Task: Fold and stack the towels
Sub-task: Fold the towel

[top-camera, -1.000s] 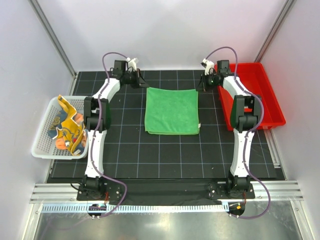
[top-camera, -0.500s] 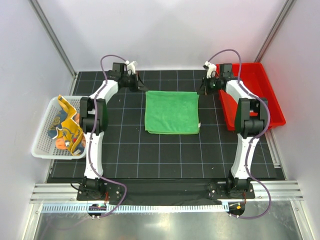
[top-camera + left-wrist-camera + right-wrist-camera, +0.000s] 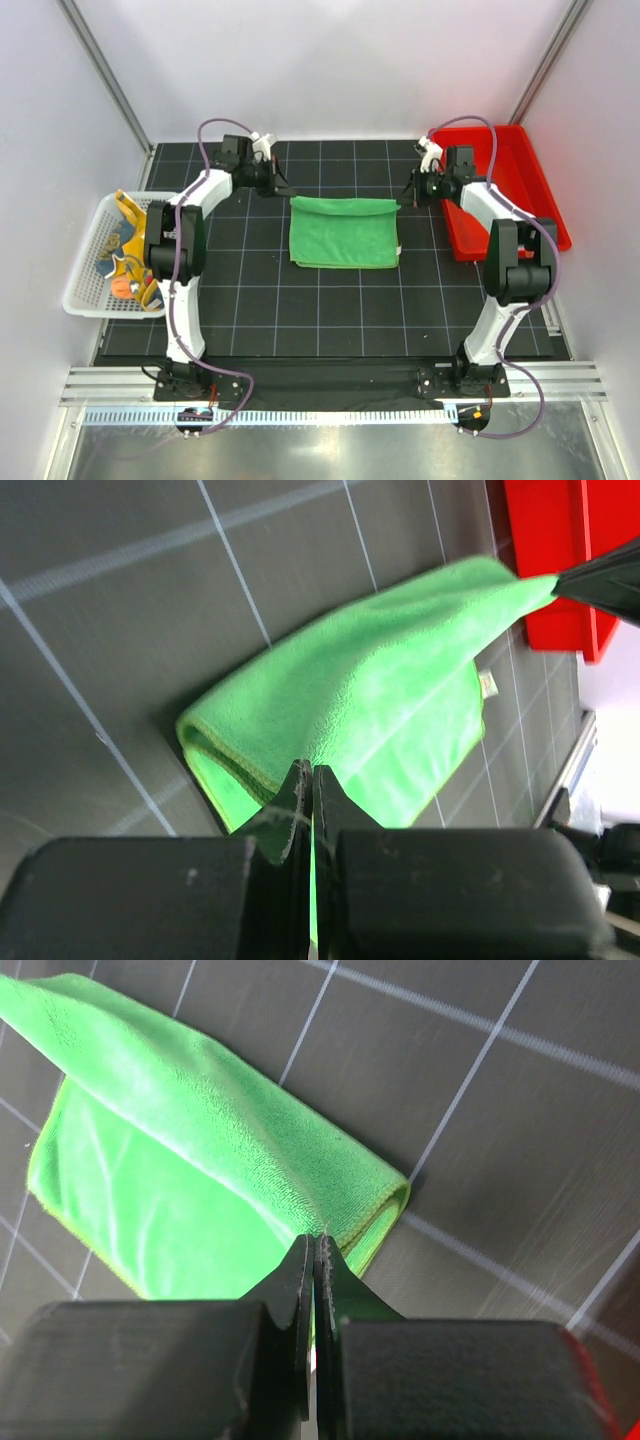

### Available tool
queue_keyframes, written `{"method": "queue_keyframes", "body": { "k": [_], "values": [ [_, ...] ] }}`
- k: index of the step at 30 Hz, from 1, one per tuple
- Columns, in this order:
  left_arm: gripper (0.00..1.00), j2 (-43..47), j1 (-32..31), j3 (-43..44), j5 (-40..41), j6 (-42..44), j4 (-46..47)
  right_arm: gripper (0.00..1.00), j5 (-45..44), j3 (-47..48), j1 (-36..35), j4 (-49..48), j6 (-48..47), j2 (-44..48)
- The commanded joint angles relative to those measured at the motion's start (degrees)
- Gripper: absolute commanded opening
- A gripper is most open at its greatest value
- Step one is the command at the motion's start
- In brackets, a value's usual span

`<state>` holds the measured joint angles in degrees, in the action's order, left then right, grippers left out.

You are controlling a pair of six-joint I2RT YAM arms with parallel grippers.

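A plain green towel (image 3: 343, 235) lies mid-table, its far edge raised and curling toward the near side. My left gripper (image 3: 284, 191) is shut on its far left corner, and my right gripper (image 3: 408, 196) is shut on its far right corner. In the left wrist view the green towel (image 3: 390, 695) stretches from my left gripper (image 3: 312, 772) to the right gripper's tip at the top right. In the right wrist view the green towel (image 3: 190, 1150) doubles over in front of my right gripper (image 3: 315, 1242). A yellow-orange towel (image 3: 135, 238) with a dark blue edge lies crumpled in the white basket (image 3: 85, 300), over a paler patchy towel (image 3: 123, 286).
A red bin (image 3: 520, 195) stands at the right edge of the black gridded mat, close behind my right wrist. The white basket sits over the mat's left edge. Grey walls close in on both sides and the back.
Both grippers have lifted the green towel's far edge and carried it toward the near side, so the towel looks shorter. Both arms' elbows have swung outward.
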<state>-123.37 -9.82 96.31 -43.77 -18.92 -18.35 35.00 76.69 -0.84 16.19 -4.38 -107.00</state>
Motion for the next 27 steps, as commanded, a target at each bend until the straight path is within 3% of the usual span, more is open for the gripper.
{"method": "queue_keyframes", "body": {
  "k": [1, 13, 27],
  "values": [
    [0.0, 5.68, -1.07, -4.19, -0.71, 1.6, 1.82, 0.01, -1.51, -4.25, 0.05, -5.02, 3.93, 6.79],
    [0.0, 17.72, -3.71, -20.53, 6.15, 0.9, 3.32, 0.01, -4.95, -18.05, 0.14, -6.34, 12.72, 17.61],
    [0.0, 22.3, -3.8, -26.61, 8.61, 0.9, 1.56, 0.01, -3.1, -25.18, -1.09, -6.08, 17.12, 22.45]
  ]
}}
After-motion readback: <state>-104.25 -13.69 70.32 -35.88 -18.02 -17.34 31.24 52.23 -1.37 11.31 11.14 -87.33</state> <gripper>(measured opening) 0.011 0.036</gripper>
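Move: Both grippers already pinch the corners of the green towel's far edge, lifted about 6 cm clear. The near-left corner lies about 14 cm straight back from the left gripper and 6 cm below; the white basket is some 40 cm to the left of that gripper and 10 cm back. From the right gripper the near-right corner is 13 cm back and 1 cm left, the white tag 9 cm back and 1 cm left, and the red tray's middle 26 cm right and 6 cm ahead. Keep both grippers shut on the towel's corners and draw them back together, about 10 cm, carrying the held edge over the lower layer towards the near edge. Start quickly and ease off, staying almost level before sinking a centimetre or two at the end; turn the right wrist clockwise some 10 degrees on the way. ##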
